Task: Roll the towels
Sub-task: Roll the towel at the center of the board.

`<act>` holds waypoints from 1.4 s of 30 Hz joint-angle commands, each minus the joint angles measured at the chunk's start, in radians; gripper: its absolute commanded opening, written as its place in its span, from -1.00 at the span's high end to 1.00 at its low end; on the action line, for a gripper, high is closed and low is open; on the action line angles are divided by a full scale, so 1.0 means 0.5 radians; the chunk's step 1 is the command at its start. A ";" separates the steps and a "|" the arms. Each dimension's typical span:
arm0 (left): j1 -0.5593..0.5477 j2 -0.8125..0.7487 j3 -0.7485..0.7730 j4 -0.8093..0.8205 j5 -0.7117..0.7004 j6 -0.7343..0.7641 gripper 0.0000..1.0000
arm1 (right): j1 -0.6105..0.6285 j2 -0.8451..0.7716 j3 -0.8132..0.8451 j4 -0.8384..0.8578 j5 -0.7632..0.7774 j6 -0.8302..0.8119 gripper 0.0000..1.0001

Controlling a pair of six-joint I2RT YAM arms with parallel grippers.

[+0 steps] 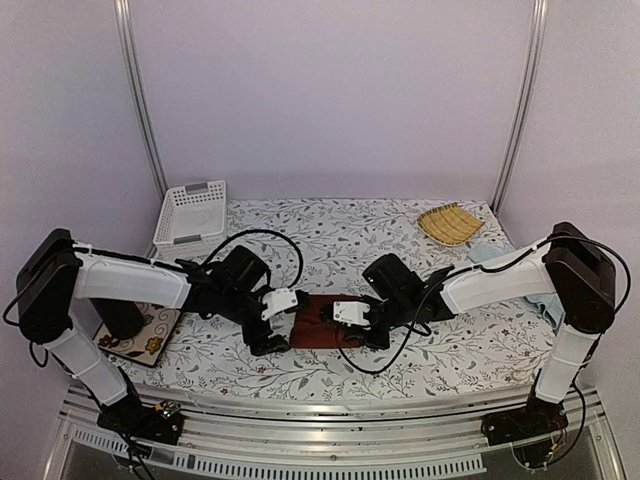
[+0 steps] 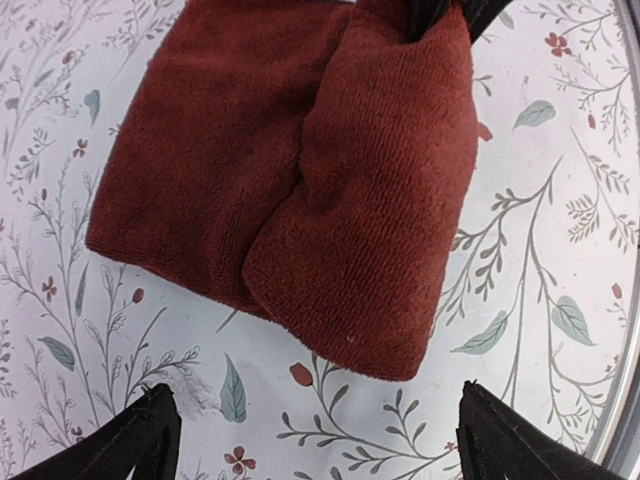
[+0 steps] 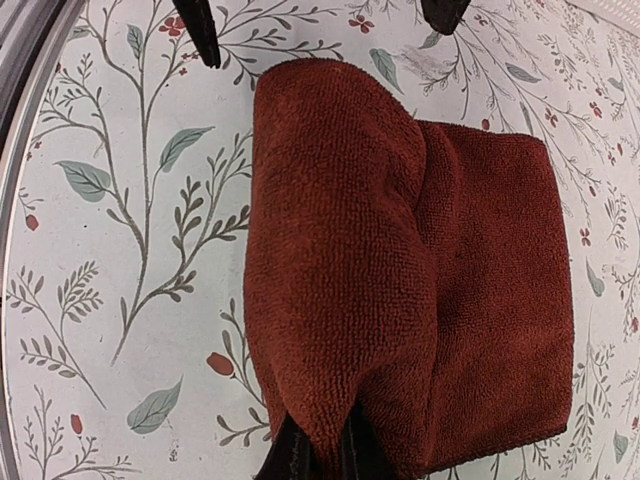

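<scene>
A dark rust-red towel (image 1: 312,322) lies on the flowered tablecloth between the two arms, one side rolled into a thick fold (image 2: 380,200). My right gripper (image 3: 322,458) is shut on the near end of that roll (image 3: 330,260). My left gripper (image 2: 320,440) is open at the roll's other end, its fingertips (image 2: 150,440) wide apart over the cloth and not touching the towel. In the top view the left gripper (image 1: 283,330) and right gripper (image 1: 330,316) face each other across the towel. A pale blue towel (image 1: 547,308) lies at the far right, partly hidden by the right arm.
A yellow woven bamboo mat (image 1: 450,222) sits at the back right. A white plastic basket (image 1: 192,212) stands at the back left. A flowered coaster (image 1: 140,338) with a dark cylinder lies at the left front. The table's metal front edge (image 1: 330,400) runs close by.
</scene>
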 commanded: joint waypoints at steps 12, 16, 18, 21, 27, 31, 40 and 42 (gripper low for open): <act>-0.339 -0.264 -0.395 0.677 -0.532 0.288 -0.87 | -0.211 0.223 0.359 -0.516 -0.563 0.194 0.84; -0.458 -0.218 -0.439 0.826 -0.686 0.385 -0.74 | -0.231 0.300 0.453 -0.623 -0.661 0.238 0.80; -0.507 -0.182 -0.457 0.906 -0.769 0.434 -0.66 | -0.248 0.340 0.509 -0.679 -0.716 0.260 0.79; -0.556 -0.138 -0.493 1.078 -0.868 0.494 -0.61 | -0.285 0.383 0.575 -0.743 -0.789 0.284 0.79; -0.643 -0.037 -0.507 1.281 -0.972 0.656 -0.55 | -0.403 0.445 0.687 -0.870 -0.961 0.337 0.76; -0.671 0.093 -0.454 1.351 -1.043 0.724 -0.51 | -0.430 0.475 0.718 -0.896 -0.991 0.338 0.75; -0.664 0.309 -0.334 1.418 -1.064 0.752 -0.36 | -0.431 0.521 0.749 -0.918 -0.988 0.342 0.75; -0.666 0.324 -0.317 1.424 -1.063 0.756 -0.34 | -0.432 0.524 0.758 -0.923 -0.985 0.349 0.75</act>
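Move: The towel's rolled near edge lies crosswise. Its left half is about 6 cm to the right of the open left hand, 1 cm ahead and 2 cm below; the unrolled flat part is some 6 cm ahead, 9 cm right and 3 cm lower. The right fingers already pinch the roll's right end. From that hand the flat part lies about 5 cm ahead, 7 cm left and 2 cm down, and the roll's left half 10 cm left, level fore and aft. The towel's roll stays pinched at its right end while the right hand eases forward about 2.5 cm towards the flat part, turning so its fingertips swing back towards the base. The left hand travels some 6 cm right, first lifting and drawing back, then dipping and edging forward, tilting about 40 degrees so its fingers point forward, and part-closes around the roll from the near side. ##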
